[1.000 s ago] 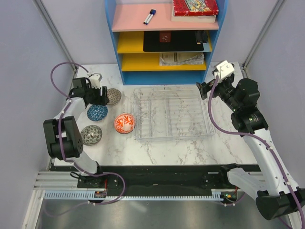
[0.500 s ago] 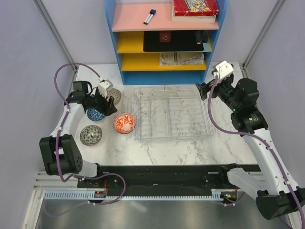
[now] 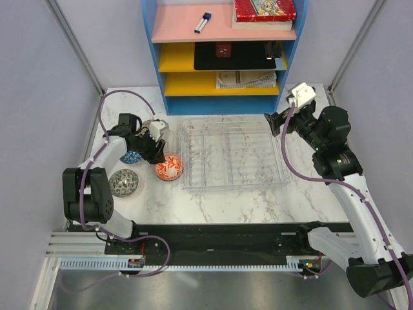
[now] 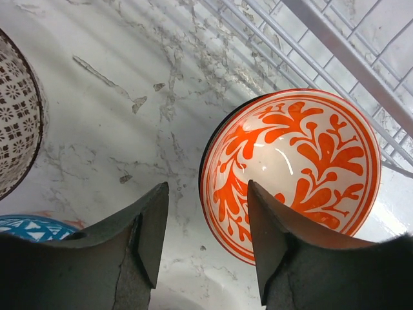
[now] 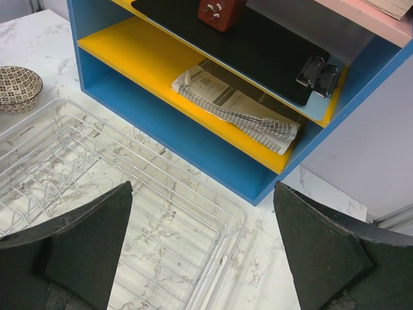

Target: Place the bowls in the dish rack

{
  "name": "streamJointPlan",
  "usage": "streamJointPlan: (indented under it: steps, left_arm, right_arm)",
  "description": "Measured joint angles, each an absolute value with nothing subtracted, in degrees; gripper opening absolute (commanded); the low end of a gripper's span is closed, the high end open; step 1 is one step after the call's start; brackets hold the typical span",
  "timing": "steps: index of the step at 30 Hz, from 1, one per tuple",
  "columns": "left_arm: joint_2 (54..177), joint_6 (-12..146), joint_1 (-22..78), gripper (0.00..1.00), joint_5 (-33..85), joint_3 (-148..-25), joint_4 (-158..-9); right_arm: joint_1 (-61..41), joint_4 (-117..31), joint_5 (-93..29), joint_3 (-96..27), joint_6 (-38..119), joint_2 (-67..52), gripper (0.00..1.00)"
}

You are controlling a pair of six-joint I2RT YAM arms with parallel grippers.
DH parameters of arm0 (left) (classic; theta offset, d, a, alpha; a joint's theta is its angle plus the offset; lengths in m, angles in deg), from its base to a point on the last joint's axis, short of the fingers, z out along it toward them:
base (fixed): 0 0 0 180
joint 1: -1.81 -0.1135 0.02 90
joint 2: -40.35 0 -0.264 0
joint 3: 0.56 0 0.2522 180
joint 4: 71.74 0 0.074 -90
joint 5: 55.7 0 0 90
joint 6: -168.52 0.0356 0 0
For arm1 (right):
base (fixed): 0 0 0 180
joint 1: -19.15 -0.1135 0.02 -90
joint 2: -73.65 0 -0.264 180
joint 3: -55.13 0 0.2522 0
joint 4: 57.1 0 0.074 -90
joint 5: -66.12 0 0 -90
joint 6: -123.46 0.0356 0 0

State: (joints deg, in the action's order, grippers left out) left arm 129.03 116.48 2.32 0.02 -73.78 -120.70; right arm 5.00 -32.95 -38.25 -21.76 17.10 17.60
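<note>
The clear plastic dish rack [image 3: 232, 154] lies mid-table with no bowl in it. The orange-red and white bowl [image 3: 169, 166] sits just left of it. My left gripper [image 3: 155, 147] is open and empty above that bowl's left side. In the left wrist view the gripper [image 4: 206, 236] straddles the rim of the orange bowl [image 4: 293, 165]; I cannot tell if it touches. The blue bowl [image 3: 130, 157], the grey-green bowl [image 3: 122, 182] and a brown-patterned bowl [image 3: 153, 124] lie further left. My right gripper [image 3: 274, 121] is open and empty over the rack's far right corner [image 5: 213, 239].
The blue shelf unit [image 3: 222, 97] stands behind the rack, with a newspaper [image 5: 239, 106] and a black clipboard [image 5: 258, 45] on its shelves. The brown-patterned bowl [image 4: 16, 123] and the blue bowl [image 4: 32, 227] lie left of my left fingers. Grey walls close both sides.
My left gripper has swung right, from over the back-left bowls to the orange bowl's left rim. The right arm has not moved.
</note>
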Motion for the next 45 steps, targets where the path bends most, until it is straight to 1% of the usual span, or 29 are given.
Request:
streamJointPlan:
  steps: [2,8,9,11,12,14,15,17,18,26,37,45]
  left_arm:
    - [129.86,116.48,2.56,0.56,0.39,-73.78,-120.68]
    - [131.30,116.43,2.80,0.39,1.53,-73.78,-120.66]
    - [131.41,116.43,2.87,0.35,1.66,-73.78,-120.66]
    - [131.61,116.41,3.04,0.29,1.86,-73.78,-120.66]
    - [131.63,116.37,3.08,0.23,2.08,-73.78,-120.66]
    - [131.65,116.30,3.19,0.17,2.25,-73.78,-120.66]
    - [131.65,116.28,3.19,0.12,2.25,-73.78,-120.72]
    - [131.65,116.21,3.28,0.04,2.14,-73.78,-120.63]
    - [131.65,116.17,3.35,0.02,2.08,-73.80,-120.55]
    - [130.73,116.00,3.43,0.02,2.62,-73.80,-120.72]
    - [123.02,115.65,3.04,0.02,4.00,-73.78,-120.85]
    - [123.81,115.65,2.76,0.02,4.33,-73.80,-119.21]
  right_arm:
    - [5.00,-32.95,-38.31,-21.76,17.10,17.60,0.98]
    - [5.00,-32.93,-38.62,-21.76,17.10,17.66,0.98]
    - [4.98,-32.95,-38.62,-21.76,17.10,17.66,0.98]
    - [5.00,-32.95,-38.64,-21.76,17.10,17.73,0.98]
    - [5.00,-32.95,-38.62,-21.76,17.10,17.73,0.98]
    - [5.00,-32.93,-38.64,-21.76,17.10,17.73,0.98]
    - [5.00,-32.93,-38.64,-21.76,17.08,17.73,0.98]
    - [5.00,-32.93,-38.64,-21.76,17.06,17.73,0.97]
    - [5.00,-32.91,-38.64,-21.76,17.06,17.73,0.98]
    - [5.00,-32.67,-38.66,-21.76,16.90,17.73,0.98]
    - [5.00,-32.12,-39.06,-21.76,16.92,17.57,0.98]
    - [5.00,-32.10,-39.12,-21.76,16.95,17.40,0.98]
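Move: The orange bowl's middle is some 5 cm right of the open left fingers, 3 cm back and 4 cm below, its near-left rim beside them. The blue bowl lies about 11 cm left and 4 cm ahead of that hand, the brown patterned bowl roughly 12 cm ahead and 3 cm left. From the right hand the orange bowl is about 36 cm left, 3 cm back and 32 cm below. The left hand sinks about 1.5 cm, closes to pinch the orange bowl's left rim, then lifts some 4 cm. ##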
